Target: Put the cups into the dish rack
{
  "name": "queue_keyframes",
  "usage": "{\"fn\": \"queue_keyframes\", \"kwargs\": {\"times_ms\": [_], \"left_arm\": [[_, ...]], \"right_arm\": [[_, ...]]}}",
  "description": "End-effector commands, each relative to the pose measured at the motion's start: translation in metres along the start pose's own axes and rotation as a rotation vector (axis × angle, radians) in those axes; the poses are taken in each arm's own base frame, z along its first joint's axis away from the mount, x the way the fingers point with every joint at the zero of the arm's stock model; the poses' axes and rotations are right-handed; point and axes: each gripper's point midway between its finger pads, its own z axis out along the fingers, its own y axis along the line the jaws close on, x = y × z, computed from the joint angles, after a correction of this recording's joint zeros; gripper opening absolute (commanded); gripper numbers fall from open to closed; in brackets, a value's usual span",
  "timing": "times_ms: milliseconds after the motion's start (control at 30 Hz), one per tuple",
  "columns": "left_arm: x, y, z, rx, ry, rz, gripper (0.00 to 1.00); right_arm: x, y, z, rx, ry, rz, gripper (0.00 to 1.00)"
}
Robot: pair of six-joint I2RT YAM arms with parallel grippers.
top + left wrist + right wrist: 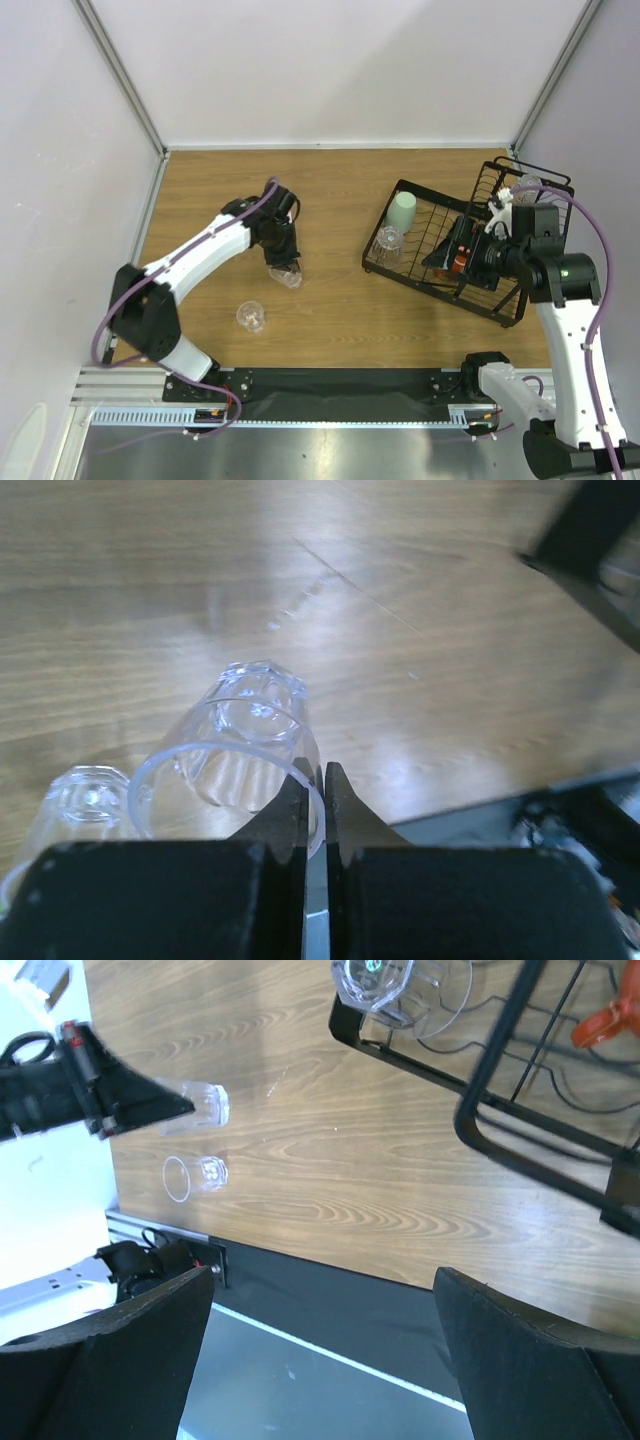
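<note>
My left gripper [281, 258] is shut on the rim of a clear tumbler [286, 276]. The left wrist view shows one finger inside and one outside the rim of that tumbler [245, 745], which is tilted on its side low over the table. A second clear tumbler [250, 316] lies on the table nearby and also shows in the left wrist view [80, 802]. The black wire dish rack [500, 300] holds a mint-green cup [402, 211], a clear tumbler [388, 241] and an orange-red mug [460, 263], partly hidden. My right gripper [325, 1305] is open and empty above the rack.
White walls with metal posts enclose the table at the back and both sides. A black strip and metal rail [330, 385] run along the near edge. The rack's taller basket section [530, 185] stands at the far right.
</note>
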Motion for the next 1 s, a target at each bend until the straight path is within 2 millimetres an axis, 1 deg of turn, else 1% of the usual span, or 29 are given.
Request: {"fn": "queue_keyframes", "kwargs": {"times_ms": [0,33,67,100,133,167,200,233,267,333,367,400,433,467,500,533,567,600,633,667,700,733,767,833,867,933,967], "left_arm": [[0.001,-0.032,-0.04,0.252,-0.077,-0.002,0.0],[-0.017,-0.056,-0.05,0.389,-0.164,0.017,0.0],[-0.016,-0.064,-0.06,0.463,-0.201,0.028,0.0],[-0.016,-0.076,-0.068,0.535,-0.205,0.036,0.0],[-0.027,-0.094,-0.082,0.629,-0.257,0.028,0.0],[-0.028,-0.101,-0.087,0.671,-0.261,0.025,0.0],[-0.03,-0.112,-0.098,0.731,-0.26,0.019,0.0],[-0.032,-0.118,-0.106,0.764,-0.27,0.018,0.0],[-0.037,-0.129,-0.121,0.822,-0.299,0.038,0.0],[-0.037,-0.139,-0.141,0.887,-0.301,0.047,0.0],[-0.043,-0.149,-0.162,0.948,-0.345,0.078,0.0],[-0.047,-0.157,-0.172,0.984,-0.359,0.09,0.0],[-0.046,-0.165,-0.181,1.024,-0.346,0.124,0.0],[-0.054,-0.178,-0.21,1.08,-0.383,0.166,0.0],[-0.057,-0.186,-0.223,1.112,-0.393,0.202,0.0],[-0.061,-0.197,-0.221,1.129,-0.365,0.223,0.0],[-0.066,-0.208,-0.245,1.175,-0.393,0.256,0.0],[-0.069,-0.217,-0.256,1.222,-0.399,0.255,0.0],[-0.071,-0.227,-0.261,1.267,-0.399,0.258,0.0],[-0.071,-0.233,-0.267,1.317,-0.396,0.258,0.0],[-0.071,-0.241,-0.287,1.413,-0.41,0.241,0.0],[-0.073,-0.246,-0.285,1.442,-0.403,0.224,0.0],[-0.077,-0.248,-0.28,1.451,-0.405,0.199,0.0],[-0.08,-0.254,-0.282,1.48,-0.399,0.183,0.0],[-0.083,-0.257,-0.277,1.488,-0.392,0.169,0.0],[-0.081,-0.263,-0.281,1.535,-0.364,0.146,0.0],[-0.081,-0.267,-0.286,1.572,-0.378,0.158,0.0]], "right_arm": [[-0.016,0.02,-0.019,-0.047,-0.045,-0.107,1.0],[-0.018,0.022,-0.022,-0.046,-0.048,-0.115,1.0],[-0.02,0.024,-0.024,-0.047,-0.052,-0.128,1.0],[-0.024,0.025,-0.022,-0.041,-0.047,-0.129,1.0],[-0.029,0.029,-0.025,-0.045,-0.055,-0.133,1.0],[-0.032,0.032,-0.026,-0.046,-0.059,-0.125,1.0],[-0.034,0.035,-0.027,-0.053,-0.063,-0.121,1.0],[-0.041,0.041,-0.03,-0.066,-0.081,-0.126,1.0],[-0.044,0.044,-0.031,-0.075,-0.089,-0.127,1.0],[-0.05,0.049,-0.033,-0.089,-0.11,-0.119,0.99],[-0.051,0.051,-0.035,-0.096,-0.115,-0.115,1.0],[-0.052,0.055,-0.036,-0.115,-0.114,-0.099,1.0],[-0.055,0.06,-0.036,-0.133,-0.121,-0.099,1.0],[-0.057,0.063,-0.038,-0.147,-0.13,-0.097,0.99],[-0.063,0.068,-0.039,-0.167,-0.157,-0.089,1.0],[-0.066,0.071,-0.041,-0.178,-0.172,-0.084,1.0],[-0.069,0.075,-0.045,-0.193,-0.198,-0.084,1.0],[-0.072,0.078,-0.047,-0.205,-0.214,-0.071,1.0],[-0.079,0.085,-0.05,-0.235,-0.245,-0.058,1.0],[-0.081,0.089,-0.053,-0.256,-0.256,-0.045,1.0],[-0.084,0.094,-0.053,-0.29,-0.256,-0.038,1.0],[-0.088,0.093,-0.053,-0.298,-0.261,0.02,1.0],[-0.086,0.099,-0.054,-0.335,-0.234,0.03,1.0],[-0.099,0.09,-0.051,-0.331,-0.258,0.088,1.0],[-0.099,0.091,-0.05,-0.35,-0.245,0.109,1.0],[-0.103,0.088,-0.048,-0.364,-0.251,0.131,1.0],[-0.106,0.087,-0.048,-0.373,-0.251,0.162,1.0]]}}
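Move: The left hand has an upright glass by its rim, already clear of the table; the open right gripper it goes to is about 30 cm right, 8 cm back and 15 cm higher. The last table glass stands 8 cm back, 8 cm left, 10 cm below the left hand. From the right hand, the held glass is 29 cm left, 9 cm ahead, 19 cm below; the rack's glass is 18 cm ahead, 4 cm left, 23 cm below. Keeping its pinch on the rim, the left hand climbs some 33 cm while working about 17 cm to the right towards the open right gripper, rolling some 75 degrees so its fingers swing from pointing down to pointing right and the glass's base leads. The right hand rises about 12 cm and reaches forward half as far to meet it, fingers wide open and tipping up from their downward slant, without yet touching the glass. ##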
